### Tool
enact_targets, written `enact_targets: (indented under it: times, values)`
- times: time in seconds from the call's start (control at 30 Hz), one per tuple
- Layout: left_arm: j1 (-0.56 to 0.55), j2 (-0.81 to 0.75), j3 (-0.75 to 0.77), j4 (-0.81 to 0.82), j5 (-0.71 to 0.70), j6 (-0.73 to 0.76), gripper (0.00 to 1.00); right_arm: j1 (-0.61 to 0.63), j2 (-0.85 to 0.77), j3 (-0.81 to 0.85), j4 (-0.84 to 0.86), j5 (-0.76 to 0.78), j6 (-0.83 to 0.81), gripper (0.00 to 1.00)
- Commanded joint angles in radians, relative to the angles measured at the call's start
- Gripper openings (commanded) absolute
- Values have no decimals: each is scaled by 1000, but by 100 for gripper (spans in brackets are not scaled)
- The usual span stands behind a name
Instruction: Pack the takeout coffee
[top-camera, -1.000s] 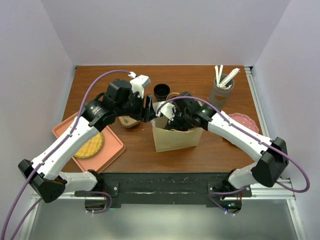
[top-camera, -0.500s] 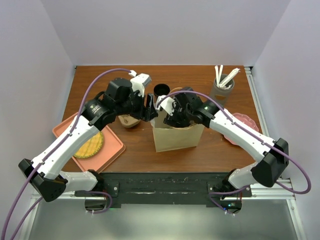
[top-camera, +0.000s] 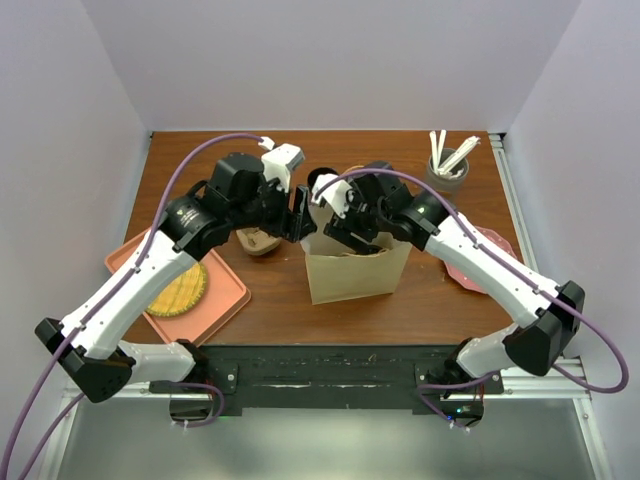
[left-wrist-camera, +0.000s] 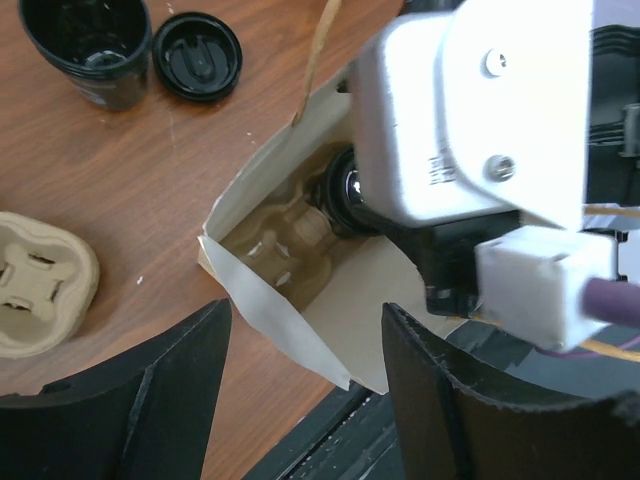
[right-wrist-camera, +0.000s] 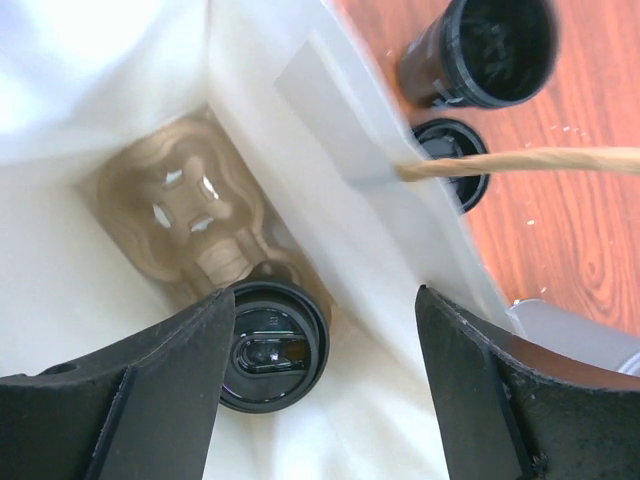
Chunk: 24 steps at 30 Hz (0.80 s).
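The takeout coffee (right-wrist-camera: 272, 345), a black cup with a sip lid, stands upright in a brown pulp carrier (right-wrist-camera: 185, 215) at the bottom of the open paper bag (top-camera: 355, 268). My right gripper (right-wrist-camera: 325, 295) hangs open inside the bag's mouth, over the cup and clear of it, with nothing between its fingers. From the left wrist view the coffee (left-wrist-camera: 345, 190) is partly hidden behind the right wrist. My left gripper (left-wrist-camera: 305, 310) is open at the bag's left rim, with a corner of the paper between its spread fingers and gaps on both sides.
A lidless black cup (left-wrist-camera: 88, 45) and a loose black lid (left-wrist-camera: 197, 55) stand behind the bag. An empty pulp carrier (left-wrist-camera: 40, 280) lies to its left. A salmon tray (top-camera: 225, 285), a grey utensil holder (top-camera: 445, 178) and a pink plate (top-camera: 482, 245) flank the bag.
My right gripper has risen inside the bag toward the back, leaving the coffee in the carrier. The left gripper has stayed at the bag's rim.
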Motion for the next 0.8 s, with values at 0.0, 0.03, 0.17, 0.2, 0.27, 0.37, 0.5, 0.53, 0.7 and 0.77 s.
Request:
enact_targets:
  times: [0.0, 0.03, 0.17, 0.2, 0.27, 0.37, 0.5, 0.53, 0.7, 0.77]
  values:
    - [1, -1, 68, -16, -55, 25, 67, 3, -52, 95, -36, -23, 59, 78]
    - [1, -1, 72, -20, -69, 22, 67, 3, -58, 99, -38, -26, 79, 80]
    - [10, -18, 73, -34, -106, 4, 70, 1, -73, 156, -94, -19, 142, 84]
    - [12, -26, 73, -34, -117, -10, 72, 4, -75, 184, -113, -29, 148, 84]
    - [16, -38, 61, -34, -138, -22, 76, 4, -87, 195, -135, -58, 164, 84]
    - [21, -75, 23, -8, -147, -42, 83, 4, -150, 185, -84, -100, 226, 84]
    - [27, -105, 10, 27, -146, -52, 100, 4, -231, 181, -6, -144, 321, 83]
    - [29, -104, 18, 29, -149, -48, 100, 4, -242, 194, 2, -157, 373, 83]
    - [30, -113, 64, 29, -161, -21, 100, 3, -173, 399, -16, -59, 556, 81]
    - [30, -125, 55, 38, -190, -36, 100, 4, -93, 495, -81, 93, 607, 81]
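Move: The lidded cup stands inside the paper bag, some 14 cm below the open right hand, about 5 cm to its right and 1 cm back. The bag's middle is roughly 2 cm back and 2 cm right of that hand, 13 cm down. Outside stand the empty cup, about 20 cm ahead and 6 cm left, and the loose lid, 19 cm ahead and 2 cm right. From the left hand the lidded cup is some 4 cm ahead, 16 cm right and 22 cm down; the bag's middle, 3 cm ahead, 13 cm right. Rising ever faster, the empty right hand draws up out of the bag's mouth by some 18 cm and backs off about 5 cm, rolling roughly 35 degrees so its left side lifts, fingers staying open. The left hand eases away from the bag's left rim, up and to the left about 3 cm each, turning slightly counter-clockwise as its part-open fingers spread fully. ##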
